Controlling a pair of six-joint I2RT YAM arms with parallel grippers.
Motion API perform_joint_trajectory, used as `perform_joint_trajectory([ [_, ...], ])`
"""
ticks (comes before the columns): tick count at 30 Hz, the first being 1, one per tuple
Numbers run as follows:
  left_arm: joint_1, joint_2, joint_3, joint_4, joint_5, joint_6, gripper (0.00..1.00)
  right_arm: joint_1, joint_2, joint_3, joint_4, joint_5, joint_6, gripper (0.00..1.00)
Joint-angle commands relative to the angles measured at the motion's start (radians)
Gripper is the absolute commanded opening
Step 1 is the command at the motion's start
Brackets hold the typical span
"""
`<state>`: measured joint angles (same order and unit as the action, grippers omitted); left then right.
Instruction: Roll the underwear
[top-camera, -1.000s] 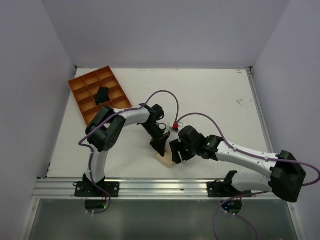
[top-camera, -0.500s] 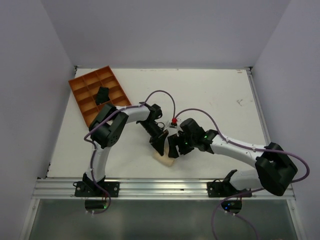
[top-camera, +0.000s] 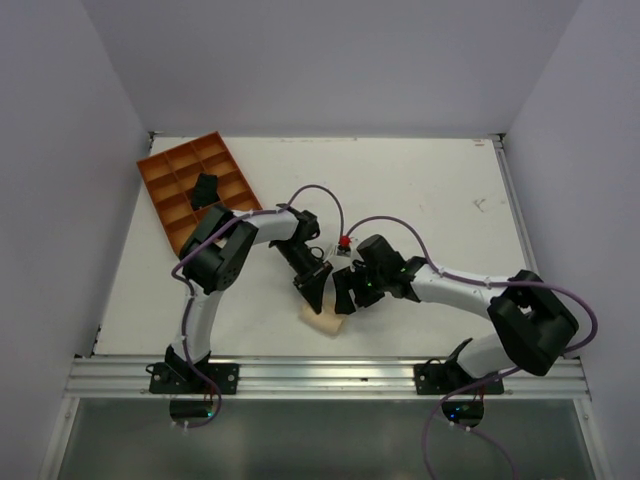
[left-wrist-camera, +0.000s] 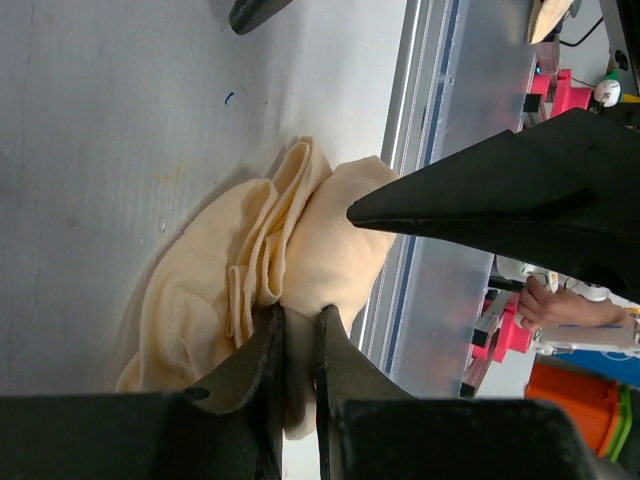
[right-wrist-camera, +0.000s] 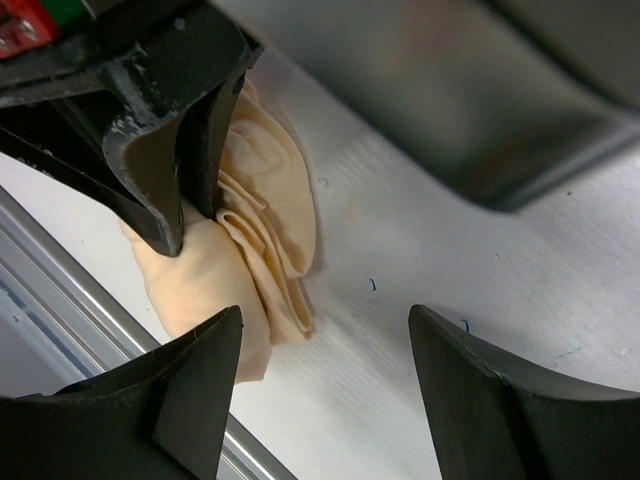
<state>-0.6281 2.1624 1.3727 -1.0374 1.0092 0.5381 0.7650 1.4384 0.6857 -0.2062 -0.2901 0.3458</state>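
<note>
The underwear (top-camera: 322, 321) is a pale peach bundle of folded fabric lying near the table's front edge. My left gripper (top-camera: 314, 294) points down onto it and is shut on a fold of the underwear (left-wrist-camera: 300, 240); cloth fills the narrow gap at the left gripper (left-wrist-camera: 298, 312). Several folds bunch beside its fingers. My right gripper (top-camera: 345, 293) hovers just right of the bundle, part open. In the right wrist view the underwear (right-wrist-camera: 262, 235) lies ahead of the right gripper (right-wrist-camera: 325, 318), whose left fingertip (right-wrist-camera: 215, 345) is next to the cloth's edge, with nothing between the jaws.
An orange compartment tray (top-camera: 168, 195) stands at the back left with a small black bundle (top-camera: 205, 188) in one cell. The aluminium rail (top-camera: 320, 375) runs along the table's near edge, close to the underwear. Purple cables loop over both arms.
My right gripper has drawn off the bundle and opened slightly, its arm swinging in toward the table's middle. The left gripper, still pinching the cloth, has shifted slightly left.
</note>
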Motion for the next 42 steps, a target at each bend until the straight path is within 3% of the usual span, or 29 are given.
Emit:
perform_joint_trajectory([
  [1, -0.085, 0.020, 0.019, 0.169, -0.258, 0.189, 0.00, 0.026, 0.079, 0.014, 0.050, -0.149, -0.065, 0.72],
  [11, -0.090, 0.028, 0.017, 0.192, -0.262, 0.178, 0.00, 0.028, 0.070, 0.040, 0.071, -0.181, -0.077, 0.71],
  [23, -0.091, 0.007, -0.032, 0.238, -0.264, 0.172, 0.00, 0.028, -0.208, -0.098, 0.091, 0.092, 0.045, 0.70],
  [31, -0.091, 0.023, -0.008, 0.217, -0.259, 0.178, 0.00, 0.030, -0.223, -0.072, 0.051, 0.061, -0.004, 0.71],
  [36, -0.091, 0.034, 0.011, 0.195, -0.265, 0.180, 0.00, 0.034, -0.295, -0.094, 0.037, 0.141, 0.025, 0.70],
  [42, -0.091, 0.042, 0.012, 0.185, -0.262, 0.172, 0.00, 0.033, -0.351, -0.135, 0.056, 0.111, 0.065, 0.70],
])
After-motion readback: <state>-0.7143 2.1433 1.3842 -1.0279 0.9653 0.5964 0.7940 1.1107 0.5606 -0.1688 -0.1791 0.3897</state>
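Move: The rolled underwear sits pinched in my left hand's fingertips, its middle about 1 cm back, 1 cm right and 1 cm below that hand. From my right hand, open beside it, the roll's middle is some 6 cm to the left, 2 cm back and 2 cm lower. The table's near edge runs straight behind my left hand, roughly 10 cm back. My left hand keeps its pinch on the roll, eases it less than 1 cm left, then drags it about 2 cm right and 1.5 cm back towards the near table edge, turning roughly 10 degrees clockwise, and holds there. My right hand first sinks half a centimetre beside the roll, then lifts about 5 cm up and away, fingers wide open, tilting some 15 degrees. ##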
